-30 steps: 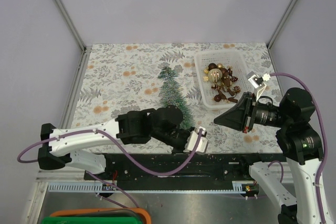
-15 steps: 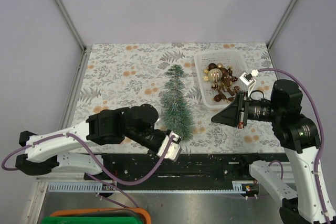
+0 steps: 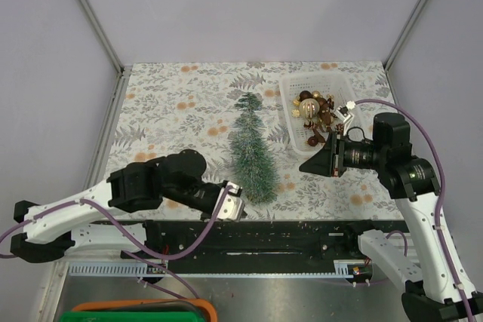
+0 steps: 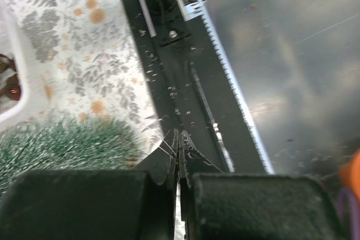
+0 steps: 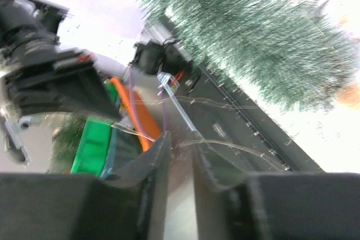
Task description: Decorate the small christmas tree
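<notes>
The small christmas tree (image 3: 252, 148), frosted green, has its tip toward the far side and its wide bottom near the table's front edge; its wooden base is hidden by bristles. My left gripper (image 3: 235, 209) is shut and empty just left of the tree's bottom; in the left wrist view the left gripper (image 4: 179, 139) points at the black rail, with the tree (image 4: 62, 144) beside it. My right gripper (image 3: 304, 169) hovers right of the tree, pointing left. In the right wrist view the right gripper (image 5: 181, 141) shows a narrow empty gap, and the tree (image 5: 253, 43) lies beyond.
A white basket (image 3: 284, 107) holding gold and brown ornaments (image 3: 317, 115) stands at the back right, just behind my right gripper. A black rail (image 3: 302, 231) runs along the front edge. A green bin with an orange rim (image 3: 136, 311) sits below the table.
The tree still lies flat on the table. My left gripper has slid left, off the tree's bottom. My right gripper has moved left and parted its jaws slightly.
</notes>
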Tool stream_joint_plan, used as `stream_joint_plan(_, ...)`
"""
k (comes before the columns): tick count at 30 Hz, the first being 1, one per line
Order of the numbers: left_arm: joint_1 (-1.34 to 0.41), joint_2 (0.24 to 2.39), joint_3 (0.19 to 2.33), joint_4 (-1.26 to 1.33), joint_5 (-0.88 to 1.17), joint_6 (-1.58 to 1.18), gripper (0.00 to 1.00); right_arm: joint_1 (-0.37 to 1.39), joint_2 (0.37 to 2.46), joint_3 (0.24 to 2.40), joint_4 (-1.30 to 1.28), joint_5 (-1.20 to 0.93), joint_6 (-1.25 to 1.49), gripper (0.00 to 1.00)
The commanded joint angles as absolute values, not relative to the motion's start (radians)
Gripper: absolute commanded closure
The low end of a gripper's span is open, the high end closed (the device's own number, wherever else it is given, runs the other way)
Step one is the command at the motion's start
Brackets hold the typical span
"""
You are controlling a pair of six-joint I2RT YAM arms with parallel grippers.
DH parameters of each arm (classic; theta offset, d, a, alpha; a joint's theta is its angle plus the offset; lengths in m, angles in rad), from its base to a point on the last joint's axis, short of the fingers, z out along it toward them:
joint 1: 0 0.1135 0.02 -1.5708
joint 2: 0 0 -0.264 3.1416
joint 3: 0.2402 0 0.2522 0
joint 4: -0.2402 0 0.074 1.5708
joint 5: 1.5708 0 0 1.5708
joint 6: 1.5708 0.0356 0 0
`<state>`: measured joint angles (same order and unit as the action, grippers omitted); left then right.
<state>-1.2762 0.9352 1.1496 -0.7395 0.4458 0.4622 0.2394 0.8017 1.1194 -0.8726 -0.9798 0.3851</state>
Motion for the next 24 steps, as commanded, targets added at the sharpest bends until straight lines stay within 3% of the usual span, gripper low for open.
stream_joint_plan(1,-1.27,0.922,1.252,-0.747,0.601,0.301,1.0,0.216,0.79,1.098,-0.762,-0.836,0.362,0.58)
stream_joint_plan(3,-1.258,0.937,1.269,-0.7,0.636,0.235,1.0,0.216,0.767,1.094,-0.762,-0.821,0.356,0.33)
stream_joint_plan(5,-1.244,0.949,1.276,-0.655,0.672,0.166,1.0,0.215,0.741,1.083,-0.764,-0.821,0.351,0.3)
stream_joint_plan(16,-1.169,0.98,1.256,-0.572,0.779,0.031,1.0,0.215,0.482,0.989,-0.778,-0.978,0.388,0.3)
stream_joint_plan(21,-1.121,0.982,1.247,-0.506,0.822,-0.08,1.0,0.215,0.339,0.942,-0.525,-1.123,0.59,0.23)
stream_joint_plan(24,-1.086,0.985,1.253,-0.468,0.83,-0.144,1.0,0.215,0.331,0.992,-0.531,-1.121,0.569,0.24)
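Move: Just ahead of the grippers stands the tree: from the right hand its middle is about 9 cm forward, 9 cm to the left and some 14 cm lower; the ornament basket is about 25 cm forward, 9 cm to the right and 29 cm below that hand. From the left hand the tree's middle lies about 18 cm forward, 2 cm to the right and 10 cm down. Thin wire runs across both sets of fingertips. Opening from nearly shut to about three-quarters, the right fingers let go of the thin wire while the hand nudges some 2.5 cm forward; it then draws back about 10 cm, away from the tree, rising a little and rolling some 20 degrees. The left hand keeps its pinch on the wire, lifting it 6 to 7 cm while drawing slightly back and rolling nearly 30 degrees. ##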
